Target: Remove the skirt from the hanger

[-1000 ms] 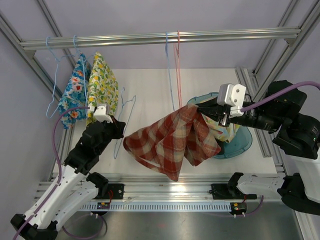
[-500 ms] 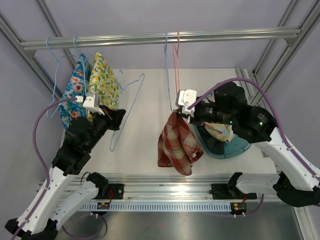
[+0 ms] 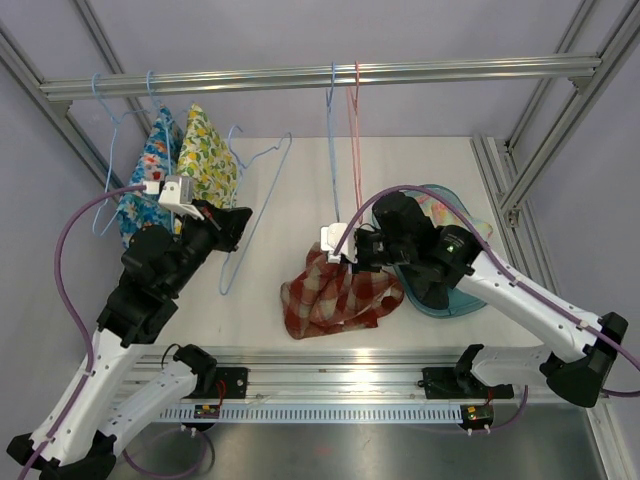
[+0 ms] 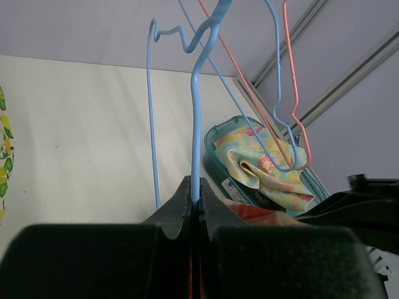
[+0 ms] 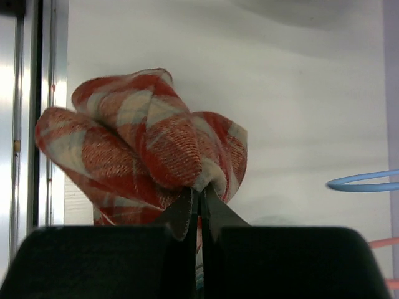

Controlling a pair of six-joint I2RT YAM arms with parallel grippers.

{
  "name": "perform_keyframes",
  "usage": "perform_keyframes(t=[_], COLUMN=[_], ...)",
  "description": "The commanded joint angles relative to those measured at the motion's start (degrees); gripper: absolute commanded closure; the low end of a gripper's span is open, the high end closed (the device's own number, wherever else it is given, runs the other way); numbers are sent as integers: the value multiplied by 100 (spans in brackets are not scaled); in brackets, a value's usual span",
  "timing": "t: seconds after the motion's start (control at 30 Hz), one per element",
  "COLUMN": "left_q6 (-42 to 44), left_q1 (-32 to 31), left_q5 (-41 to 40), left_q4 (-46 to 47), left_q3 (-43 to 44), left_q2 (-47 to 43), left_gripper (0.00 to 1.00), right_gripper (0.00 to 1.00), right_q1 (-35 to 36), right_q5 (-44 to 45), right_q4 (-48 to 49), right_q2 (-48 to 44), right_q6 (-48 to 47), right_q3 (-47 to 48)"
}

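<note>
The red and cream plaid skirt [image 3: 335, 298] lies bunched on the white table, off the hanger. My right gripper [image 3: 352, 262] is shut on its upper edge; in the right wrist view the jaws [image 5: 199, 194] pinch a fold of the skirt [image 5: 149, 146]. My left gripper [image 3: 228, 228] is shut on the light blue wire hanger [image 3: 255, 205], held bare and raised to the left of the skirt. In the left wrist view the hanger wire [image 4: 195, 112] rises from between my closed jaws [image 4: 194, 192].
Two floral garments [image 3: 190, 165] hang on blue hangers at the left of the top rail [image 3: 320, 76]. A blue and a pink empty hanger [image 3: 345, 130] hang mid-rail. A teal tub [image 3: 455, 290] with floral cloth sits right of the skirt.
The right gripper has lowered the skirt from mid-air down onto the table and moved left. The left gripper has lifted the bare blue hanger up and back, away from the skirt.
</note>
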Motion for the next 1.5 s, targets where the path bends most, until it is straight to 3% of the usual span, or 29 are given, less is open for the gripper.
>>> perform_keyframes(t=[0.0,0.13,0.23,0.33,0.37,0.5,0.97,1.47], left_q6=[-68,-77,-85,-68,-42,72,169,99], left_q1=[-8,-8,-25,-87,-104,-245,-904,-992], left_q5=[279,341,332,262,183,-282,-1715,-1944], left_q4=[395,448,527,650,659,676,1239,1511], left_q3=[316,535,685,860,905,1195,2179,2918], left_q2=[168,423,616,845,889,1240,2664,3807], left_gripper=[100,100,100,100,100,100,100,100], right_gripper=[100,100,89,43,18,5,1,1], right_q1=[-29,-47,-143,-275,-310,-530,-1101,-1313], right_q5=[105,167,-43,-237,-264,-501,-1046,-1310], right_q4=[317,238,98,-218,-254,-447,-861,-676], right_q2=[64,126,47,-50,-93,-348,-1122,-1271], right_q6=[-312,-216,-84,-57,-22,48,505,751], right_q3=[-303,-480,-507,-454,-454,-410,-788,-981])
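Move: The left hand still holds the emptied blue hanger. Its spot on the rail lies about 20 cm ahead, 9 cm right and 17 cm above that hand, with the hanging blue hanger some 6 cm and the pink hangers 9 cm right of the spot. The right hand still pinches the bunched plaid skirt. The bare table for it lies about 16 cm below, 3 cm back and 3 cm left, the tub's middle 22 cm right and 6 cm ahead. The right fingers let go of the plaid skirt, opening wide after sinking about 5 cm. The hand then draws off to the right towards the tub, a little back, first rising slightly and then dipping again, its wrist tipping some 15 degrees. Meanwhile the left hand keeps its pinch on the blue hanger and carries it forward about 13 cm, right 9 cm and up 5 cm towards the rail. ##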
